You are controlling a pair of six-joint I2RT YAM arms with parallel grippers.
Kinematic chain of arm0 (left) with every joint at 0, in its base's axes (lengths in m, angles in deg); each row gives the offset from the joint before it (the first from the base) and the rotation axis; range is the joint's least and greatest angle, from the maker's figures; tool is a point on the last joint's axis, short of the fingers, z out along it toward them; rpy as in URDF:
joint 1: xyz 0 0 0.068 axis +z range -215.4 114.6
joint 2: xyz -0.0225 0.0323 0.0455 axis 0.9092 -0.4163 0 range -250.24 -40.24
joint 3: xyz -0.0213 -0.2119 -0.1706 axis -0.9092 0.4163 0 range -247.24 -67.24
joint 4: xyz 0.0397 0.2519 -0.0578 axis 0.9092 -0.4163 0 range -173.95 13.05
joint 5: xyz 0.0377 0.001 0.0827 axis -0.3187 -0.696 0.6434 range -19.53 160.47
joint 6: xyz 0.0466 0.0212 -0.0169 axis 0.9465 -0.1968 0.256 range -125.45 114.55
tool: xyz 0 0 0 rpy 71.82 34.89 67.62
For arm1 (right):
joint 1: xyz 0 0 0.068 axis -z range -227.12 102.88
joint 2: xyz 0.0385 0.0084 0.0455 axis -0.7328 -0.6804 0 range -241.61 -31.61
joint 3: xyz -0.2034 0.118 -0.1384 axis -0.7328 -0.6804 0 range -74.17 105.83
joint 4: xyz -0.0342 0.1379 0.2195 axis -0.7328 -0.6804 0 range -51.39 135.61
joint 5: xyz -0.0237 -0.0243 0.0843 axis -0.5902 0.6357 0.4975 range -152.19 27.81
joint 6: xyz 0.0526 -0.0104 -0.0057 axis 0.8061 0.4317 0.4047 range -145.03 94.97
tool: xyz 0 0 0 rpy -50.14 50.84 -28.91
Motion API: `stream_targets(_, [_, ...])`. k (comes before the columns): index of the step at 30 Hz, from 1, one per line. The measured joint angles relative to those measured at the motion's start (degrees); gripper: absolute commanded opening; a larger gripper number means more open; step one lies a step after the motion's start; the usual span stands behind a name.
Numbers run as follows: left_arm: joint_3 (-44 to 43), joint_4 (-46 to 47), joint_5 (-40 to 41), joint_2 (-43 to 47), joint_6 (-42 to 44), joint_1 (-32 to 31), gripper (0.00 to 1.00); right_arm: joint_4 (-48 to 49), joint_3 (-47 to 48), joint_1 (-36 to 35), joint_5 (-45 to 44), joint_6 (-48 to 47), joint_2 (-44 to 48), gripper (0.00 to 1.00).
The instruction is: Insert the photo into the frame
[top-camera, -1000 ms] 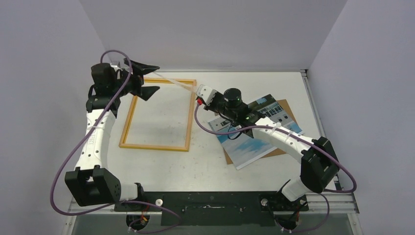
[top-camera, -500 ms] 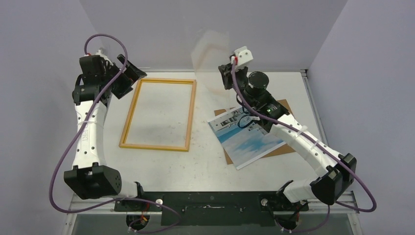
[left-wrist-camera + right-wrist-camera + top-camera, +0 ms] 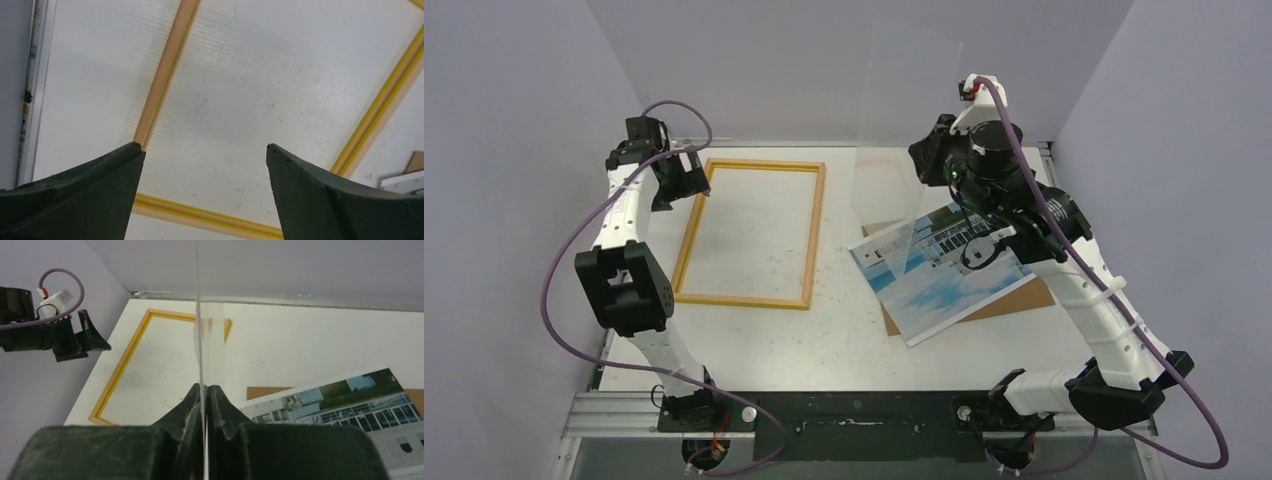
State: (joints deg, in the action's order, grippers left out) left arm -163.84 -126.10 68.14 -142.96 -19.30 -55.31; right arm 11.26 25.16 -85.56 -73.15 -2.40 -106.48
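The frame (image 3: 815, 232) lies flat on the table's left half, yellow border up, with bare table inside it. The photo (image 3: 934, 290) lies picture-up to its right, on a brown backing board (image 3: 1016, 298). My right gripper (image 3: 931, 150) is shut on the edge of a clear pane (image 3: 904, 120), which hangs upright in the air above the table's back. In the right wrist view the pane (image 3: 201, 315) runs edge-on out of the closed fingers (image 3: 220, 400). My left gripper (image 3: 686, 176) hovers open and empty over the frame's far left corner (image 3: 165, 75).
White walls close in the table at the back and on both sides. A metal rail (image 3: 1052, 190) runs along the right edge. The backing board (image 3: 265, 391) sticks out from under the photo (image 3: 340, 400).
My right arm has swung the clear pane up and to the right. My left arm has drawn back to the frame's far left corner, jaws wide.
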Motion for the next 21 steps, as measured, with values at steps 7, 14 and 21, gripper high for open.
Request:
stream_targets(7, [-7.50, -0.37, 3.21, -12.72, 3.89, 1.92, 0.82, -18.71, 7.43, 0.17, 5.05, 6.03, -2.38, 0.00])
stream_targets(14, [-10.88, 0.72, -1.05, -23.32, 4.26, 4.94, 0.68, -26.91, 10.27, 0.57, 11.17, 8.66, -5.60, 0.00])
stream_targets(21, [-12.37, 2.78, -5.27, -28.83, 5.53, 5.73, 0.47, -27.19, 10.38, 1.03, 13.90, 9.44, -5.60, 0.00])
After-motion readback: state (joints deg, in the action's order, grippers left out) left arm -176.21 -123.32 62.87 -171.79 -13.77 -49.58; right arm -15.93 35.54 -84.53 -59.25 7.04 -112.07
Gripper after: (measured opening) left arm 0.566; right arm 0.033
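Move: The frame lies flat under the left gripper: the stretch of its left rail to straddle is about 5 cm ahead, 5 cm left and 16 cm below. That rail's far corner is some 21 cm ahead and 4 cm left, its near corner about 20 cm back and 5 cm left. From the right hand, which holds the clear sheet, the frame's middle is roughly 12 cm ahead, 40 cm left and 43 cm down; the photo is 2 cm ahead, 13 cm right, 44 cm down. Bring the left gripper down about 15 cm, drifting forward and left onto the frame's left rail; steepen the fingers and draw the wide-open jaws partway in, so the rail comes between the fingertips. Meanwhile keep the right fingers shut on the clear sheet, draw it back and down about 5 cm each, and tip the hand some 25 degrees downward. ##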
